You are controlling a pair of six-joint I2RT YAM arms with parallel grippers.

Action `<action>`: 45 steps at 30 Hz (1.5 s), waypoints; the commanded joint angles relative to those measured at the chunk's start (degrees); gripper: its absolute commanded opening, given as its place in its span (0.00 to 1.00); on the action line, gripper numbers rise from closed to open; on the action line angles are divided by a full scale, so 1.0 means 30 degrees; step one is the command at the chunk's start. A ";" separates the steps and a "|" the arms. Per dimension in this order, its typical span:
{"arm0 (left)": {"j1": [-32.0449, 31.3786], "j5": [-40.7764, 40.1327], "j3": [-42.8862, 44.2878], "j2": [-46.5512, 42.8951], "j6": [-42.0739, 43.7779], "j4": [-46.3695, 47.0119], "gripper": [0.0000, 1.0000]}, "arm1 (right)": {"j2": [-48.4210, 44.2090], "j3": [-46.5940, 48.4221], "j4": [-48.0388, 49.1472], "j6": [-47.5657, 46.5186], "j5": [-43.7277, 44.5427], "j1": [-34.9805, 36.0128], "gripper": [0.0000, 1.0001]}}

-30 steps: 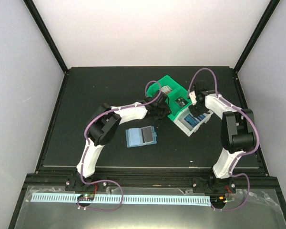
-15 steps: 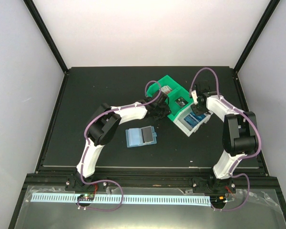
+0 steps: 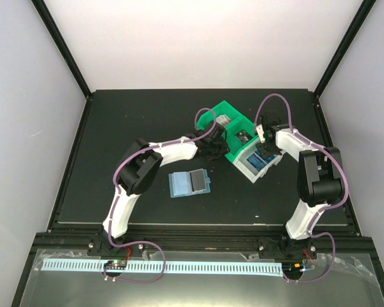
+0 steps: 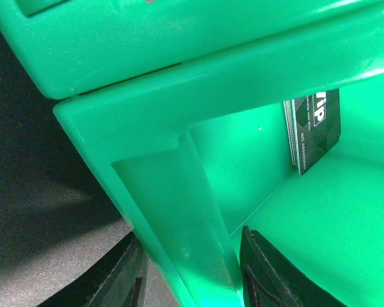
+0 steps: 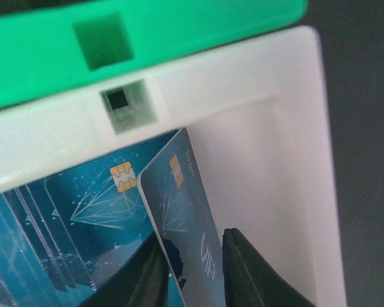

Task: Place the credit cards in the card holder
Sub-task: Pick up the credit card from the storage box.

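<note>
The card holder (image 3: 190, 183) lies open on the black table, pale blue pockets facing up. Several blue credit cards (image 5: 83, 217) lie in the white bin (image 5: 269, 160). My right gripper (image 5: 195, 275) reaches into that bin (image 3: 251, 171) and is closing on one credit card (image 5: 179, 204), which stands tilted on edge above the others. My left gripper (image 4: 192, 278) straddles a wall of the green bin (image 4: 179, 96), one finger inside and one outside, with its jaws open. From above, the left gripper (image 3: 212, 146) sits at the green bin's near-left side and the right gripper (image 3: 265, 152) over the white bin.
The green bin (image 3: 225, 109) and white bin stand joined, right of centre at the back. A stack of dark cards (image 4: 313, 131) leans in the green bin's corner. Black frame rails edge the table.
My right gripper's jaws have narrowed onto the card and its wrist has shifted slightly over the white bin. The left arm, the bins and the card holder have not moved.
</note>
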 commanded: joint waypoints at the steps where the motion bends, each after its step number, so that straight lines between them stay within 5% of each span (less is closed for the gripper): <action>1: 0.0139 0.0462 0.0203 0.0453 0.1131 -0.0681 0.41 | 0.0395 0.0408 0.0482 0.0177 0.0708 0.0075 0.20; 6: 0.0168 0.1224 -0.0202 -0.0100 0.2195 0.0487 0.49 | -0.1055 0.0792 0.0459 0.0923 -0.0982 0.0488 0.01; 18: 0.0167 0.1751 -0.2270 -0.3973 0.6336 0.2033 0.73 | -0.4092 0.1184 -0.1214 0.7329 -0.2950 0.0664 0.01; 24: 0.0183 0.5040 -0.2367 -0.4644 0.8096 0.2977 0.89 | -0.4983 0.1154 -0.1793 1.1500 -0.5783 0.0657 0.01; 32: 0.0227 0.9974 -0.2093 -0.3634 0.6454 0.5810 0.92 | -0.8249 -0.1620 0.0632 1.4416 -0.9084 -0.0294 0.01; 45: 0.0554 1.4441 -0.1169 -0.1948 0.1643 0.9964 0.87 | -1.0365 -0.4789 0.5431 1.8410 -2.0690 -0.3568 0.01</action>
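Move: The blue credit card standing on edge in the white box is already between the right hand's half-open fingers, its middle about 1 cm ahead, 1 cm left and 2 cm below. The other blue cards lie some 3 cm back and 2 cm left of that hand, a little lower; the black cards are about 7 cm ahead and 7 cm left. From the left hand, astride the green box's near-left wall, the standing card is about 14 cm right and 1 cm ahead. Up about 14 cm, then left 7 cm and back 5 cm, the right hand carries the card it has just pinched shut on, swinging its fingers some 70 degrees from pointing down to pointing left. The left hand opens wide off the green wall, rises about 12 cm, draws back and right 7 cm each, and tips its fingers rightward to face the card. ##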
